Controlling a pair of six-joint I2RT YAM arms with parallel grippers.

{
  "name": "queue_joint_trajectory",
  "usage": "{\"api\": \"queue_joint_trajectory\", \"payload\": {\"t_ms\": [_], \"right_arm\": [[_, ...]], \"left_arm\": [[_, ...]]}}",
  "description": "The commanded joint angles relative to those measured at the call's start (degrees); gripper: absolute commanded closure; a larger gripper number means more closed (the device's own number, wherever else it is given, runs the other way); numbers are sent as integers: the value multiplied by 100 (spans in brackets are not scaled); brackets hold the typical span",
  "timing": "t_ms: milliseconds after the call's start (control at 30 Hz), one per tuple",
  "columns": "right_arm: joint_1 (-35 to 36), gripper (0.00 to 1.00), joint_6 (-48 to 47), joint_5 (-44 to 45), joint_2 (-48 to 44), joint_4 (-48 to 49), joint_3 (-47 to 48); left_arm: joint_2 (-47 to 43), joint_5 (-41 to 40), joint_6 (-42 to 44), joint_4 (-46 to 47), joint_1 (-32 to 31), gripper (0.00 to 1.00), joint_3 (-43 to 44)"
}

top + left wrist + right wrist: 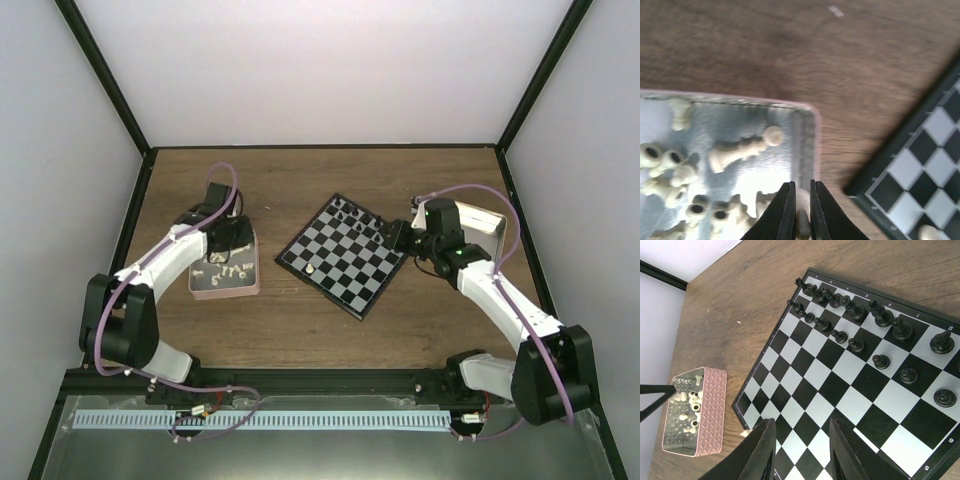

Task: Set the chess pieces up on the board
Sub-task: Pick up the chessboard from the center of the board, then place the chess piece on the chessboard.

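The board [340, 262] lies askew in the middle of the table. Black chess pieces [855, 320] stand in two rows along its far edge. One cream-white piece [312, 269] sits at the board's near left side. Many cream-white pieces [740, 147] lie loose in the pink tray [807, 130]. My left gripper [802, 186] hangs over the tray's right rim, shut on a small cream-white piece [803, 201]. Over the board's right part my right gripper [801, 422] stands open with only bare squares between its fingers.
A tan box with a silvery inside [487, 225] stands behind the right arm. The pink tray [240, 288] sits left of the board [920, 165], a strip of bare wood between them. Black frame rails border the table.
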Motion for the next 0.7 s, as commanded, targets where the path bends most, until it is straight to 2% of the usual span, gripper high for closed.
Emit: {"api": "queue_joint_trajectory", "payload": {"t_ms": [0, 133, 300, 433, 667], "right_arm": [[53, 69, 35, 69, -177, 131, 7], [58, 69, 62, 87, -218, 155, -47], [60, 69, 79, 82, -229, 139, -58], [49, 69, 63, 137, -255, 107, -80], [47, 69, 72, 114, -206, 147, -86]], "left_arm": [[-184, 170, 6, -186, -397, 89, 385], [29, 519, 22, -119, -985, 89, 682], [662, 508, 42, -144, -1554, 89, 932], [931, 356, 18, -203, -1805, 89, 988], [1388, 803, 136, 8, -1914, 89, 972]]}}
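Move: The left hand, already holding a white piece over the tray, is bound for the free square next to the board's near-left corner, about 15 cm to its right, 3 cm back and 7 cm below. The white piece already standing on the board is some 18 cm right, 5 cm back and 6 cm down; the tray's middle is 6 cm left, 3 cm back and 8 cm down. From the right hand that square lies about 20 cm left, 9 cm back and 14 cm below. In one low arc to the right, the left hand carries the held white piece out of the tray area, rising about 4 cm on the way and then sinking some 6 cm towards the board's near-left squares, beside the standing white piece. It travels roughly 14 cm sideways, easing back a little late on; the wrist turns clockwise some 20 degrees and the fingers keep their grip. ##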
